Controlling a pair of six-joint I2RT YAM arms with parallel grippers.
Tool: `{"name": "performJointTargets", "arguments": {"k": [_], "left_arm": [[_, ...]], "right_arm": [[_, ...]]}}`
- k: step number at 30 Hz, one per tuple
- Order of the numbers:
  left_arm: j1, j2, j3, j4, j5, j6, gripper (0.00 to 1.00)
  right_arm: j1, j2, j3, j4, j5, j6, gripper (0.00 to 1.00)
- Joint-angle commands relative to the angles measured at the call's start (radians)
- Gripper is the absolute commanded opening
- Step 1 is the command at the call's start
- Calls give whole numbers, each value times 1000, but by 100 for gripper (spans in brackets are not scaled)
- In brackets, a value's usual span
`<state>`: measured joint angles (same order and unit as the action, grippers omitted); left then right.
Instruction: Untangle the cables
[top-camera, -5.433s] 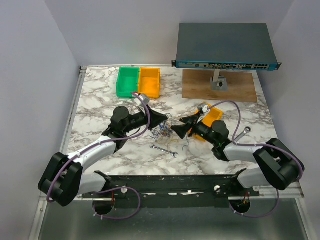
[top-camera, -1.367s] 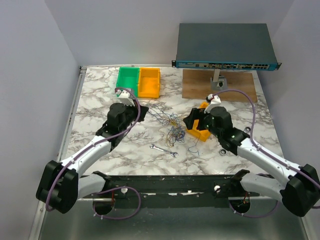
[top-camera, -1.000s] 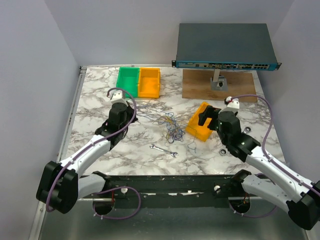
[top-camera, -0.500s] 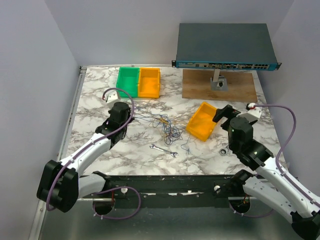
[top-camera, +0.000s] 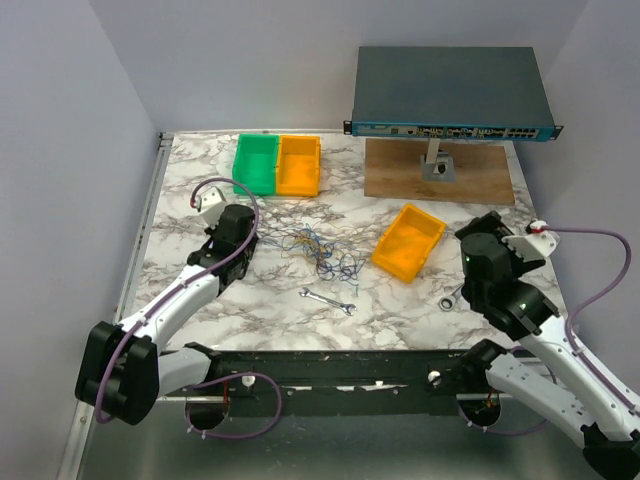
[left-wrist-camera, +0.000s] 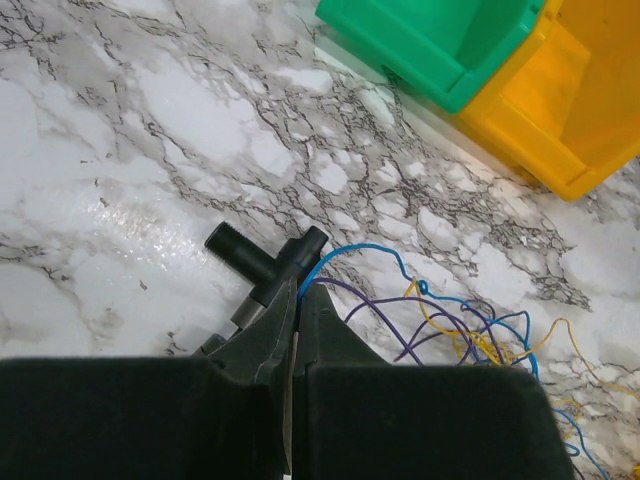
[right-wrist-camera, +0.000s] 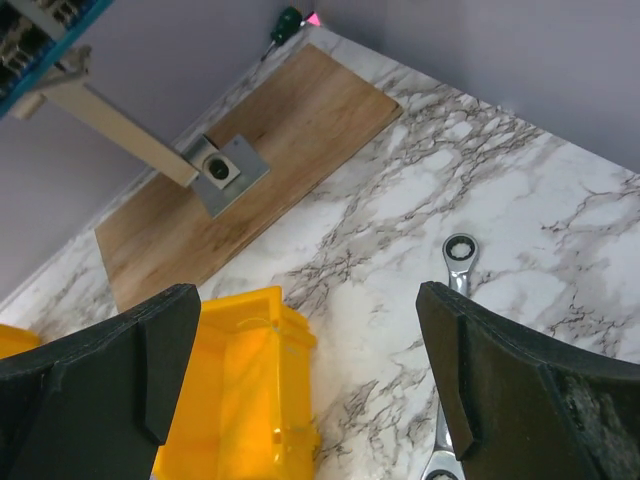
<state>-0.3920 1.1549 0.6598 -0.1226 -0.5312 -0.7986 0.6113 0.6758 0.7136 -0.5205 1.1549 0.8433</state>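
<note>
The cables (top-camera: 322, 252) are a loose tangle of thin blue, purple and yellow wires on the marble at mid-table. My left gripper (top-camera: 256, 236) sits at the tangle's left end. In the left wrist view my left gripper (left-wrist-camera: 300, 292) is shut, with a blue cable (left-wrist-camera: 352, 250) running in between its tips. Purple strands (left-wrist-camera: 405, 312) and yellow strands (left-wrist-camera: 452, 335) trail off to the right. My right gripper (top-camera: 487, 234) hangs at the right, apart from the cables. In its own view my right gripper (right-wrist-camera: 310, 380) is open and empty.
A tilted yellow bin (top-camera: 408, 242) (right-wrist-camera: 240, 390) lies right of the tangle. A ratchet wrench (top-camera: 452, 296) (right-wrist-camera: 457, 268) lies under my right gripper, and a small wrench (top-camera: 328, 301) lies in front. A green bin (top-camera: 256, 164) and an orange bin (top-camera: 298, 165) stand behind. A network switch (top-camera: 450, 95) stands on a wooden board (top-camera: 440, 172).
My left gripper has pulled back to the left with the blue cable, stretching the tangle out. My right arm has swung right, away from the yellow bin, still open.
</note>
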Motion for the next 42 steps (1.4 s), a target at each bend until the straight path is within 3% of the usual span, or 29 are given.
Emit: {"name": "performJointTargets", "arguments": {"k": [1, 6, 8, 10, 13, 17, 23, 28, 30, 37, 42], "left_arm": [[10, -17, 9, -3, -13, -16, 0], [11, -19, 13, 55, 105, 54, 0], [9, -30, -4, 164, 247, 133, 0], [6, -51, -38, 266, 356, 174, 0], [5, -96, -107, 383, 432, 199, 0], [5, -124, -123, 394, 425, 206, 0], [6, -100, -94, 352, 409, 204, 2], [1, -67, -81, 382, 511, 228, 53], [-6, -54, -80, 398, 530, 240, 65], [-62, 61, 53, 272, 561, 311, 71], [-62, 234, 185, 157, 657, 313, 71]], "right_arm": [[-4, -20, 61, -73, 63, 46, 100], [-4, -9, 81, 19, -125, -157, 100], [-4, -9, 74, 131, -414, -366, 100], [-4, 9, 64, 193, -768, -476, 95], [-4, 113, 78, 226, -1022, -484, 88], [1, 344, 124, 246, -1240, -471, 84], [101, 549, 132, 363, -1203, -443, 80], [152, 678, 113, 505, -1183, -421, 74], [159, 730, 109, 580, -1180, -419, 71], [160, 884, 99, 800, -1211, -414, 62], [160, 998, 109, 873, -1238, -424, 61]]}}
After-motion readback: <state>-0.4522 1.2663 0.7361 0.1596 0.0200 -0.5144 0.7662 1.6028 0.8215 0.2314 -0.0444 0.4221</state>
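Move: About 16 cm to the left hand's right, 3 cm back and some 10 cm below lies the middle of the cables; its shut fingertips have blue and purple strands running to them, with a black fitting almost straight beneath. From the open right hand the cables' middle is roughly 32 cm left, 5 cm ahead and 22 cm below. The loose yellow bin is about 14 cm left and 8 cm ahead of the right hand, the wrench 31 cm left and 5 cm back. Sweeping left some 33 cm and then steeply down about 16 cm, the right hand comes in over the near right side of the cables, turning nearly 80 degrees counter-clockwise, tipping down and partly closing. The left hand goes right about 13 cm towards the cables, rises 4 cm and swings clockwise, opening late to let go of the strands. ##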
